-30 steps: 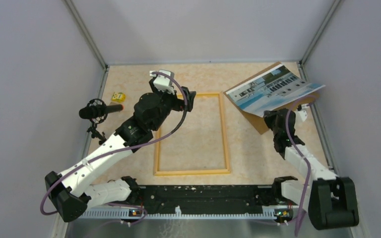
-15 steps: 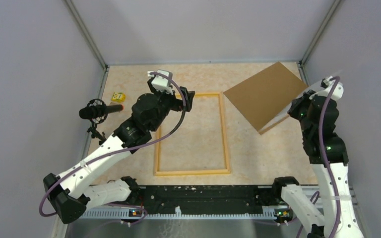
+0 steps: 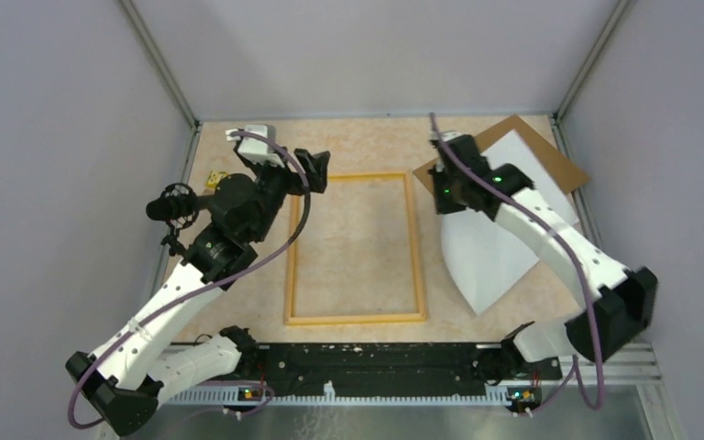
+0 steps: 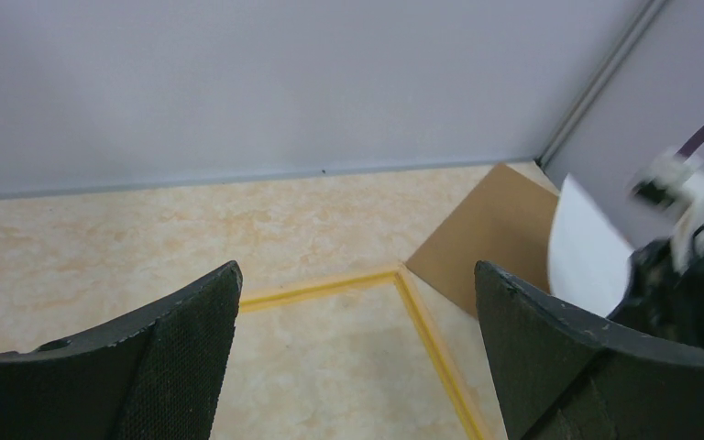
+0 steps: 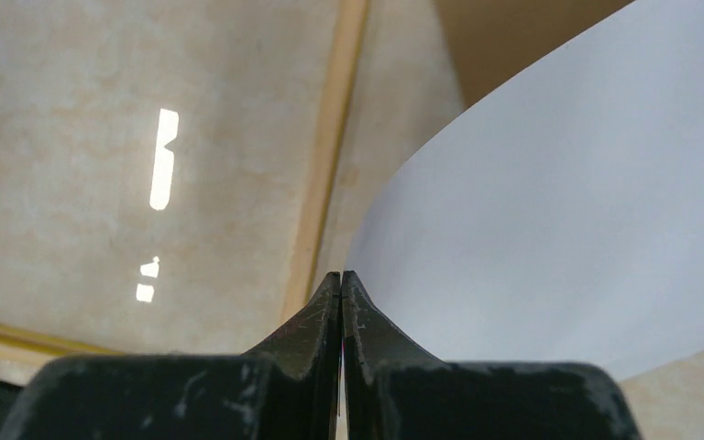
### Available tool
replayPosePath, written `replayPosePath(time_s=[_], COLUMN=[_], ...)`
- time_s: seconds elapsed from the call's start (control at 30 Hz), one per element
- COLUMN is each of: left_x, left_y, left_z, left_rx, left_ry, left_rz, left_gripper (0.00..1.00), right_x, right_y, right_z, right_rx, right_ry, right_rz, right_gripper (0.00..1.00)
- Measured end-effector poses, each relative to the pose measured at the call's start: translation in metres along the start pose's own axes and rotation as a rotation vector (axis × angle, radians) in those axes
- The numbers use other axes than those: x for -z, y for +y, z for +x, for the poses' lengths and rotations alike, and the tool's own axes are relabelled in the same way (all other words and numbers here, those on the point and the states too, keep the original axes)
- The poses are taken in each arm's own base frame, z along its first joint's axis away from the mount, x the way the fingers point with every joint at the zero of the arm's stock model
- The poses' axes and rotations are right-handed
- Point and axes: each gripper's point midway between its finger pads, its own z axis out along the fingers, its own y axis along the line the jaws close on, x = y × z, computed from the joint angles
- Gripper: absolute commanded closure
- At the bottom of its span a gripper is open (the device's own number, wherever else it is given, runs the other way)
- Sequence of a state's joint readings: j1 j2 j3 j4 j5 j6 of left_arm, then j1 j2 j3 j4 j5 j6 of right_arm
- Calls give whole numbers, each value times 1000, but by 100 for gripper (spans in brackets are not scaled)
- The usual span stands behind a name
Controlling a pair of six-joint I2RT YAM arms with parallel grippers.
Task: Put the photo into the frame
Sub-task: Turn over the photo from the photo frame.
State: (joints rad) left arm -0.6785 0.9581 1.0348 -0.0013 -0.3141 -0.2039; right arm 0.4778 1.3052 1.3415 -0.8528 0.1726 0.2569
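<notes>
The frame [image 3: 416, 247], a thin yellow-orange rectangle, lies flat in the middle of the table; its far right corner [image 4: 398, 273] shows in the left wrist view. The photo [image 3: 490, 247] shows its plain white back and curves down right of the frame, over part of the brown backing board [image 3: 555, 158]. My right gripper [image 3: 444, 203] is shut on the photo's left edge, just right of the frame's right rail [image 5: 330, 165]; the white sheet [image 5: 559, 211] bends away from the pinched jaws [image 5: 341, 273]. My left gripper [image 3: 314, 172] hangs open and empty above the frame's far left corner [image 4: 357, 270].
A black microphone on a small stand [image 3: 179, 203] and a small yellow object [image 3: 213, 179] sit at the left edge. Grey walls close in the back and sides. A black rail [image 3: 376, 362] runs along the near edge.
My right arm has swung from the right wall leftward over the backing board, turning the photo's white back up. The left arm has shifted a little left.
</notes>
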Motion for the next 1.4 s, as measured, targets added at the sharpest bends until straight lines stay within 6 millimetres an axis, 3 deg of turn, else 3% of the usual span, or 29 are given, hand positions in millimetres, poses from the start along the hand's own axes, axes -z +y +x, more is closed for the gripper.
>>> replayPosePath(time_s=[0.2,0.3,0.4,0.57,0.9,1.27,1.4], left_x=[7,9,7,5,-1,-3,-3], left_y=[34,41,43,44,45,44,43], left_z=[-26,-30,-29,-27,-21,-18,-18], left_rx=[40,43,48,56,62,77,77], left_ry=[-71,-86,-82,-75,-56,-48,-46], left_rz=[-83,-103,-108,-106,-102,-94,-88], left_gripper=[1,1,1,1,1,1,1], right_x=[-55,-73,-79,-69,-71,-73,-74], right_y=[111,167,215,266,297,312,315], right_z=[45,63,82,98,133,157,155], right_rx=[211,299,365,370,189,-61,-127], right_ry=[164,194,201,188,241,268,243], right_rz=[-141,-228,-335,-545,-731,-629,-591], right_gripper=[100,100,100,100,100,100,100])
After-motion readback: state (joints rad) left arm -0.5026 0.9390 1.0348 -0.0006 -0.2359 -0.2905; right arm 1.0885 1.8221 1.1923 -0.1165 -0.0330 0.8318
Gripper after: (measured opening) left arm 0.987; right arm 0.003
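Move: My right hand, pinching an edge of the photo, has the frame's middle about 22 cm to its left, nearly straight across (1 cm ahead) and some 20 cm below. The frame's near-side rail runs only about 6 cm to the left of it. The brown cardboard lies roughly 24 cm ahead and 23 cm to its right, equally low. From my empty left hand, the frame's middle is about 7 cm to the right, 1 cm ahead and 35 cm down. I sweep my right hand left across the frame by about 30 cm, sinking some 14 cm and drawing back a little over 10, quick at first, then easing off near the frame's left rail. My fingers keep their pinch and drag the photo along, while the wrist swings counter-clockwise some 40 degrees, then half back, tipping further down. My open left hand shifts about 5 cm left, clear of it. ##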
